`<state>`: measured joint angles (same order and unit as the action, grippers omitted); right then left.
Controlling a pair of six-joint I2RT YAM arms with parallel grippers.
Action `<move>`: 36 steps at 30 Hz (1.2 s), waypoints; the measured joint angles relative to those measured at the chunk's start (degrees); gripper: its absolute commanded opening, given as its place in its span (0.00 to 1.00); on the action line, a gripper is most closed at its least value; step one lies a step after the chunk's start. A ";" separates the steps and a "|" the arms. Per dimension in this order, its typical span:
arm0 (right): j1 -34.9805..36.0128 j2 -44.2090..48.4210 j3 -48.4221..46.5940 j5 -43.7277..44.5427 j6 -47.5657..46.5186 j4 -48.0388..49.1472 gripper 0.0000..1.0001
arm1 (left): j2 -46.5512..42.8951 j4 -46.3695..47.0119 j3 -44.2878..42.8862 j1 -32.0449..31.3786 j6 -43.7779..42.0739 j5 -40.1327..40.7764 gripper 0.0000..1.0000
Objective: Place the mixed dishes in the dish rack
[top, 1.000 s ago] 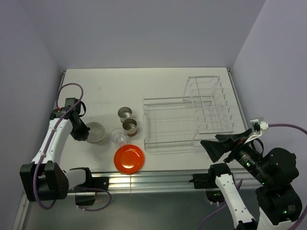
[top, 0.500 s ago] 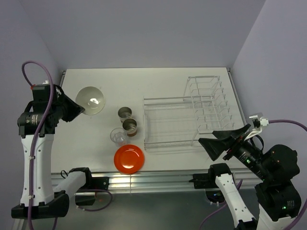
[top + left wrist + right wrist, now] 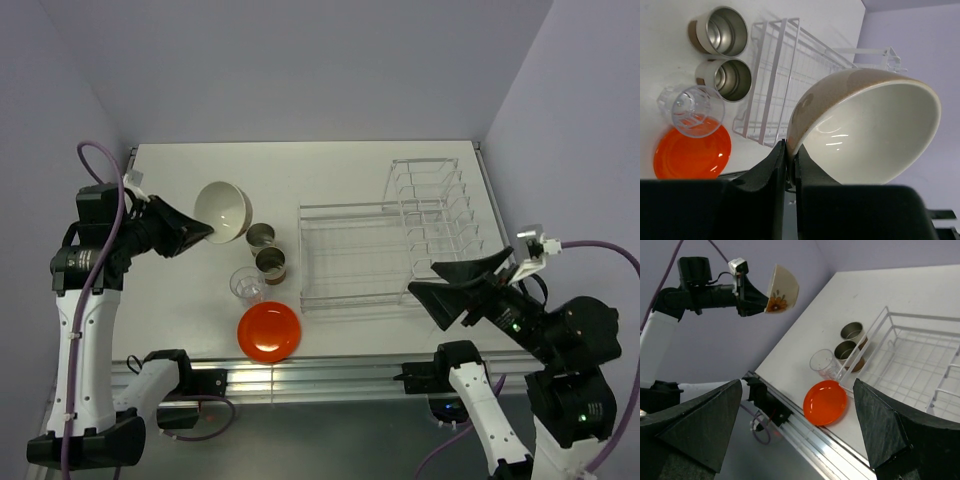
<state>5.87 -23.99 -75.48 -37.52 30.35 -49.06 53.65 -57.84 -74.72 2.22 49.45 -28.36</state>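
Note:
My left gripper [image 3: 205,232] [image 3: 790,150] is shut on the rim of the beige bowl [image 3: 223,211] [image 3: 870,135] [image 3: 782,289], holding it tilted in the air above the table's left side. Below and to its right stand two brown cups [image 3: 260,236] [image 3: 271,263], the clear glass [image 3: 248,285] [image 3: 691,110] and the orange-red plate [image 3: 269,331] [image 3: 825,402]. The white dish rack [image 3: 350,265] [image 3: 910,360] sits right of them, its upright plate slots [image 3: 435,215] at the far right. My right gripper [image 3: 430,285] [image 3: 797,382] hovers open by the rack's near right corner, holding nothing.
The cups, glass and plate crowd against the rack's left edge. Purple walls enclose the table on three sides. A metal rail [image 3: 330,372] runs along the near edge. Bare tabletop [image 3: 300,175] lies behind the rack and dishes.
The left arm has lifted the bowl off the table and carried it up and rightward, tilting it on its side. The right gripper has drifted slightly left.

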 measured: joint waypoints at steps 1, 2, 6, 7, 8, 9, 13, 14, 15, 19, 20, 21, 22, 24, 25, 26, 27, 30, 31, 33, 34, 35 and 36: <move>0.00 0.26 1.60 -0.70 0.33 1.22 1.00 | -0.35 0.74 1.11 0.00 0.28 -0.90 0.00; 0.00 0.24 3.72 -1.79 0.74 2.60 1.00 | -0.70 1.64 2.47 0.00 0.61 -2.01 0.00; 0.00 -1.55 10.86 -4.50 1.77 6.97 1.00 | -1.38 4.33 6.86 -0.02 1.33 -5.20 0.00; 0.00 -2.16 12.02 -5.11 1.79 7.76 1.00 | -1.36 4.59 7.26 -0.04 1.33 -5.53 0.00; 0.00 -2.97 13.05 -5.60 1.79 8.72 1.00 | -1.33 4.87 7.45 -0.04 1.31 -5.92 0.00; 0.00 -3.58 13.55 -5.81 1.75 9.42 1.00 | -1.33 5.18 7.54 -0.04 1.31 -6.34 0.00; 0.00 -6.45 13.90 -7.69 0.83 13.49 1.00 | -1.33 7.54 7.54 -0.09 1.33 -8.61 0.00; 0.00 -7.13 13.90 -8.13 0.59 14.56 1.00 | -1.33 8.31 7.54 -0.17 1.51 -9.20 0.00; 0.00 -7.82 13.88 -8.55 0.39 15.58 1.00 | -1.33 9.18 7.56 -0.28 1.81 -9.84 0.00; 0.00 -11.63 13.20 -10.62 0.31 19.82 1.00 | -1.38 16.35 9.49 -1.57 4.74 -13.14 0.00; 0.02 -13.00 12.79 -11.32 0.57 20.98 1.00 | -1.44 19.19 10.71 -2.49 6.05 -13.88 0.00; 0.11 -14.05 12.41 -11.72 0.90 21.88 1.00 | -1.42 22.10 12.00 -3.50 7.65 -14.62 0.00; 0.24 -15.17 11.96 -12.04 1.29 22.97 1.00 | -1.31 24.81 13.31 -4.79 9.31 -15.50 0.00; 0.70 -16.94 11.34 -12.46 2.36 24.87 1.00 | -0.96 30.73 15.69 -7.67 13.14 -16.48 0.00; 1.07 -17.42 11.10 -12.72 2.95 25.88 1.00 | -0.59 33.57 16.50 -9.18 14.86 -17.00 0.00; 1.53 -17.90 10.86 -13.03 3.65 27.02 1.00 | 0.00 37.79 17.55 -11.43 16.81 -17.11 0.00; 2.10 -18.29 10.75 -13.18 4.44 28.28 1.00 | 0.70 41.24 18.14 -13.16 18.69 -17.31 0.00; 4.37 -19.37 10.73 -13.46 6.40 31.71 1.00 | 4.04 51.95 18.93 -19.61 23.96 -17.51 0.00; 5.51 -19.69 10.73 -13.44 6.93 32.74 1.00 | 5.27 55.01 19.06 -21.62 25.27 -17.55 0.00; 7.02 -20.02 10.73 -13.64 7.67 34.25 1.00 | 7.39 60.74 19.26 -25.33 27.61 -17.51 0.00; 7.74 -20.11 10.80 -13.94 8.11 35.34 1.00 | 8.44 63.49 19.39 -26.71 28.79 -17.53 0.00; 8.33 -20.17 11.08 -14.36 8.68 36.94 1.00 | 9.29 66.38 19.85 -27.96 29.97 -17.68 0.00; 8.83 -20.28 11.56 -14.80 9.35 38.53 1.00 | 10.08 69.79 20.70 -29.00 31.54 -18.10 0.00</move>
<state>14.70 -44.27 -63.92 -52.31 39.70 -10.52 63.72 11.94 -54.02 -26.79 80.99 -46.46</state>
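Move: The left hand holds the bowl by its rim. The open right gripper it is bound for lies some 38 cm to its right, 16 cm back and 10 cm higher, with the dish rack about 38 cm right, 13 cm ahead and 25 cm below. The near steel cup is roughly 8 cm right, 6 cm ahead, 26 cm down. From the right hand, the bowl's middle is about 35 cm left, 18 cm ahead and 8 cm lower. Carry the bowl some 18 cm to the right towards the right gripper, slowly at first with a slight dip, then faster, rising about 5 cm; keep the rim pinched while swinging the wrist about 35 degrees clockwise and rolling its left side down. Bring the right gripper, wide open, about 9 cm forward and 7 cm left towards the bowl, dipping 5 cm and climbing back, turning some 25 degrees counter-clockwise. ##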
